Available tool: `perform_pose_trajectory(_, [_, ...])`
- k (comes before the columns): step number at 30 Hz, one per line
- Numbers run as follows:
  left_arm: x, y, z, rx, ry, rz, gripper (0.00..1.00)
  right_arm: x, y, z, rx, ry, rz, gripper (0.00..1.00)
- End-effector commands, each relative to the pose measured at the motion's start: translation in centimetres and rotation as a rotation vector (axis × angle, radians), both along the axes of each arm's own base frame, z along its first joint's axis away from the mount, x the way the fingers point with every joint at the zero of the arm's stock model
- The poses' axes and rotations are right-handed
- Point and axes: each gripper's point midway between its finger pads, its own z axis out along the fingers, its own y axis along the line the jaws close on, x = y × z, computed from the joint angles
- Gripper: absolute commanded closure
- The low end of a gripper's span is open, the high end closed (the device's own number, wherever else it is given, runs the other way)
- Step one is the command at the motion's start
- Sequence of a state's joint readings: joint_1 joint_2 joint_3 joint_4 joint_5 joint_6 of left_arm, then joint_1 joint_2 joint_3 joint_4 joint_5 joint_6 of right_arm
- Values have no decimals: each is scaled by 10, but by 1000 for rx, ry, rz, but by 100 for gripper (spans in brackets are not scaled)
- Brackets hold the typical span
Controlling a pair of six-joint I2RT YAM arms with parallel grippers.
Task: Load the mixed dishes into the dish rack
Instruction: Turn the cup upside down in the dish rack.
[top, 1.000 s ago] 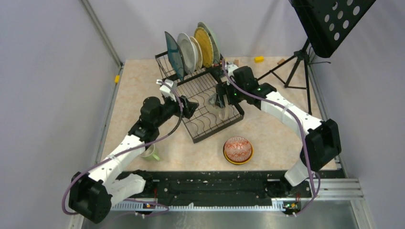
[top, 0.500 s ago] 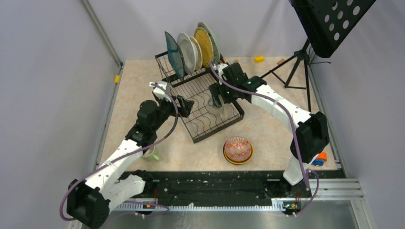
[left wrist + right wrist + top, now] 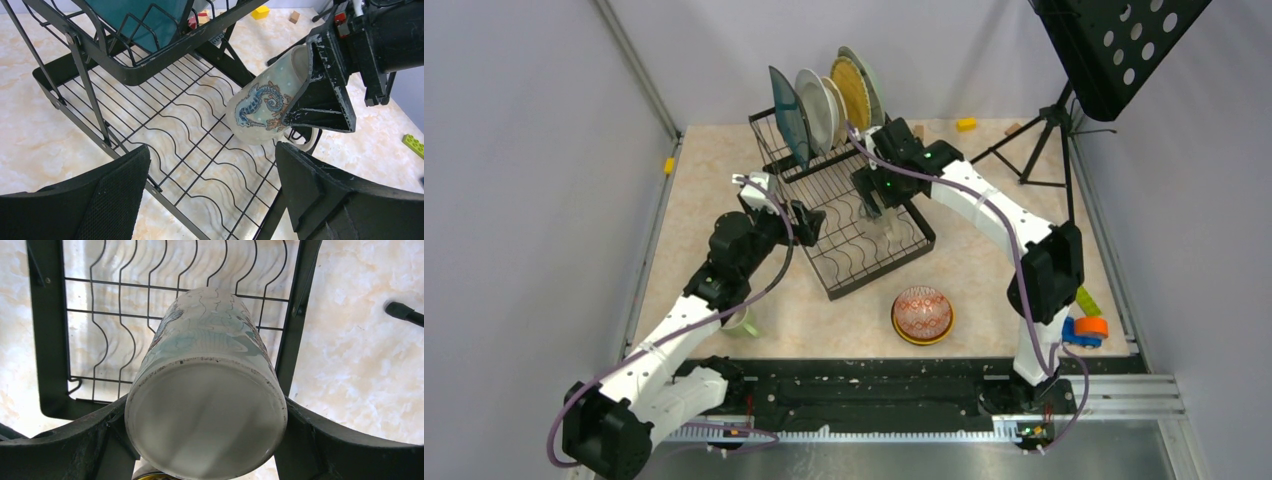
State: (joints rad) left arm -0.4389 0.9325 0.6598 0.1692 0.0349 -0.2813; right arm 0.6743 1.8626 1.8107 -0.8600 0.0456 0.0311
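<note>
The black wire dish rack (image 3: pixel 861 262) stands mid-table with several plates upright in its raised section: a dark teal plate (image 3: pixel 786 112), a white plate (image 3: pixel 813 106) and a cream-yellow plate (image 3: pixel 853 96). My right gripper (image 3: pixel 871 204) is shut on a cream mug (image 3: pixel 260 109) with a blue seahorse pattern, held tilted just above the lower tray's wavy wires (image 3: pixel 190 135). The mug's base (image 3: pixel 205 415) fills the right wrist view between the fingers (image 3: pixel 320 445). My left gripper (image 3: pixel 215 182) hangs open and empty over the tray's near-left edge. A light-green mug (image 3: pixel 742 321) lies half hidden behind my left arm. A red-patterned bowl (image 3: pixel 922 310) sits nested in a yellow-orange one.
A black tripod music stand (image 3: pixel 1044 130) occupies the far right. Small blocks lie around: a yellow block (image 3: pixel 965 124) at the back, another yellow piece (image 3: pixel 669 165) by the left wall, a green brick (image 3: pixel 1087 299) and a blue toy car (image 3: pixel 1082 330) near my right arm's base.
My right arm held the mug nearly in place over the lower tray. The left gripper opened wider and drew slightly back to the left.
</note>
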Motion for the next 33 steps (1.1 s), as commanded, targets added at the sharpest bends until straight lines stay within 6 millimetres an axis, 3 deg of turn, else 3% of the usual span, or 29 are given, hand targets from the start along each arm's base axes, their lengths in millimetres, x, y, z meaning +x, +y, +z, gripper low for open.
perform_pose_trajectory(1, [2,5,7,8,-17,20,1,11,8,32,9,-82,4,100])
perform_pose_trajectory(16, [3,8,5,14,-11,34,1,21,8,11,-42,-69,-12,100])
perform_pose_trajectory(26, [4,10,1,19,7,41,1,27,5,-6,-93,-74,0,84])
perform_pose_trajectory(33, [9,18,-5,29,36,91,1,29,8,-11,-64,-87,-18,60])
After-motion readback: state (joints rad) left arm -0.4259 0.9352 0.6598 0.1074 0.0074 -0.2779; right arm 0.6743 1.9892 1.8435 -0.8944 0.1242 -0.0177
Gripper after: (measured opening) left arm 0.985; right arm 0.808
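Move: The right hand already holds the cup upside down and slanted over the lower deck. Its spot on the wires lies some 10 cm below this hand, 1 cm back and 2 cm right. The rack's front right corner is about 6 cm back and 12 cm right, the patterned bowl 22 cm back and 11 cm right, the yellow plate 19 cm ahead, 5 cm left and somewhat higher. From the left hand the spot is roughly 16 cm right, straight across and 16 cm below. With its grip on the cup unchanged, the right hand brings the cup's lower end down onto the wires of the lower deck, sinking about 5 cm in two stages and easing slightly right early on. Meanwhile the wrist swings the fingers some 10 degrees nearer to straight down; once the descent stops, the hand creeps a little forward. ##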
